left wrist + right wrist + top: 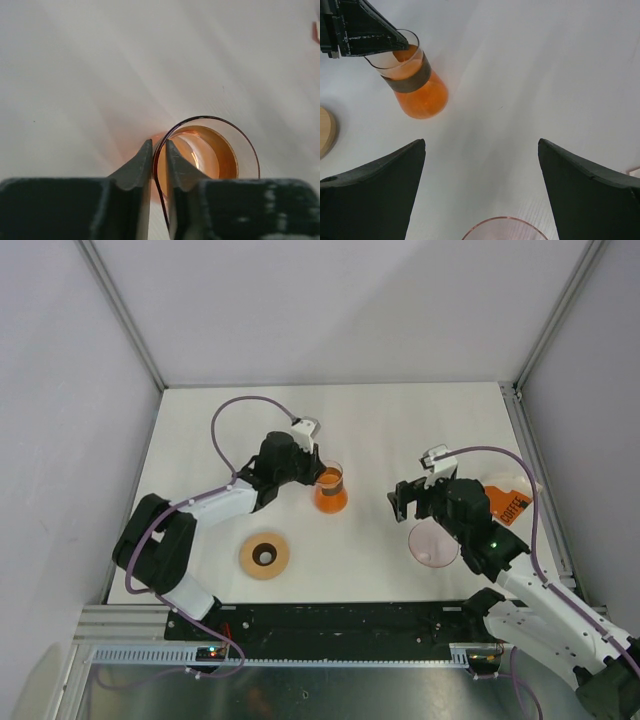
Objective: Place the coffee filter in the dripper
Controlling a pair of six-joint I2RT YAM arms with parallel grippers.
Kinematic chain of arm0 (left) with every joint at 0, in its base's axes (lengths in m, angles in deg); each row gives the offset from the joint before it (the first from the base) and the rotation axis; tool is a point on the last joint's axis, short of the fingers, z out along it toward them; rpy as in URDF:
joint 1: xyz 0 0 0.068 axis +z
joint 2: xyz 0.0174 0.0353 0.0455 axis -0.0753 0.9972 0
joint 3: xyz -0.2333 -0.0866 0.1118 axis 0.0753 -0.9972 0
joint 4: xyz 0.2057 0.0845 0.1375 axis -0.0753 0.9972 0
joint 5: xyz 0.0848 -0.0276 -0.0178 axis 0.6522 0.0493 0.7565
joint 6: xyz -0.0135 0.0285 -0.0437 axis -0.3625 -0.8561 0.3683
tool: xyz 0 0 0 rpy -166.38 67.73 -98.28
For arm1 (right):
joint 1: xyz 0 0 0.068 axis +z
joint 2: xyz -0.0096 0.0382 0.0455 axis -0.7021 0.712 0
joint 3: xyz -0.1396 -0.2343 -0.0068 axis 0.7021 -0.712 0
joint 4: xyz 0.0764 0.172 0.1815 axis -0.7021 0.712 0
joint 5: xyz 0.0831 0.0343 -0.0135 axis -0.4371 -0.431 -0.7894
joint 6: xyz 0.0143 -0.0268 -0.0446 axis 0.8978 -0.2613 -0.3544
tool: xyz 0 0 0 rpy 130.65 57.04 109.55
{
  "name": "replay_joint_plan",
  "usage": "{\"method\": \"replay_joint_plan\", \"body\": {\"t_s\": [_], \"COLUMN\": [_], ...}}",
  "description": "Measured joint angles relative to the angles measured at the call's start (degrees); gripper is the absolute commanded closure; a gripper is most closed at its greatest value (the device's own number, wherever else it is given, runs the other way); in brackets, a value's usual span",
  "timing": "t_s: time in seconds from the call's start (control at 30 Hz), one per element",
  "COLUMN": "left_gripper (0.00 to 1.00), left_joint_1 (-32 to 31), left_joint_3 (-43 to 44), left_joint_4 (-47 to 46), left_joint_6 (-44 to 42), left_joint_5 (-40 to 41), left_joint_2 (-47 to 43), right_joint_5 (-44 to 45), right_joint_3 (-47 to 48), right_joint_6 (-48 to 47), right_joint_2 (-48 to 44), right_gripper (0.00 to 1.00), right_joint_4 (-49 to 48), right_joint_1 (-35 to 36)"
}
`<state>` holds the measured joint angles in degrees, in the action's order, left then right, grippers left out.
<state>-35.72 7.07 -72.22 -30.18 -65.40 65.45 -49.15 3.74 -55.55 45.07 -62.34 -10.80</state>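
Observation:
The dripper (433,544) is a clear pinkish funnel standing on the table, and its rim (502,220) shows at the bottom of the right wrist view. My right gripper (408,507) (481,142) hangs wide open and empty just beyond it. The coffee filter (503,483), white paper, lies at the right, partly under an orange packet (512,509). My left gripper (318,478) (159,142) straddles the rim of an orange glass flask (330,492) (207,150). Its jaws stand only narrowly apart, with a sliver of gap beside the rim.
A round wooden disc with a hole (264,556) lies near the front left. The orange flask (417,92) stands upright mid-table, between the two grippers. White walls close the table at the back and sides.

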Motion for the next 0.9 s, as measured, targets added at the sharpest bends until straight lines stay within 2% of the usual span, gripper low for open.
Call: {"method": "replay_joint_plan", "body": {"t_s": [0.1,0.23,0.33,0.5,0.67,0.9], "left_gripper": [0.63,0.54,0.43,0.26,0.17,0.13], "left_joint_1": [0.0,0.0,0.0,0.1,2.3,12.5], "left_joint_3": [-0.3,-0.4,-0.4,2.4,10.4,15.1], "left_joint_4": [-0.8,-1.7,-1.3,4.5,14.5,29.0], "left_joint_6": [-0.5,-0.8,-0.9,-2.1,-4.5,-9.0], "left_joint_5": [-0.7,-1.1,-1.1,-1.3,-2.6,-4.7], "left_joint_2": [0.0,-0.5,-1.2,-2.7,-4.7,-13.7], "right_joint_5": [-0.2,-0.3,-0.3,-0.3,-0.5,-1.0], "right_joint_3": [0.0,0.0,0.0,0.0,0.0,0.0], "right_joint_6": [0.0,-0.1,-0.1,-0.1,-0.1,-0.1], "right_joint_2": [0.0,0.0,-0.1,-1.0,-1.8,-2.2], "right_gripper": [0.01,0.01,0.01,0.01,0.01,0.01], "right_joint_4": [-0.1,-0.2,-0.2,-0.2,-0.2,0.0], "right_joint_1": [0.7,1.5,1.9,2.2,2.4,2.9]}}
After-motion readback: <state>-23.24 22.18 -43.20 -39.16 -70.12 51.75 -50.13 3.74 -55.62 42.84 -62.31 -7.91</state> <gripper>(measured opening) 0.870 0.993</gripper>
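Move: The left fingers still pinch the near-left rim of the orange carafe; its middle is about 3 cm to their right, 1 cm ahead and 6 cm down. From that hand the wooden ring lies some 11 cm back and 11 cm left, and the clear dripper about 9 cm back and 24 cm right, both roughly 10 cm lower. For the right hand, the carafe is about 11 cm ahead, 15 cm left and 14 cm below. Letting go of the carafe's rim, the left fingers spread from nearly shut to almost fully open, while the hand at first scarcely shifts. It then rises clear, ever faster, to about 12 cm up, and swings some 9 cm left late in the climb, away from the carafe, with hardly any wrist turn. ##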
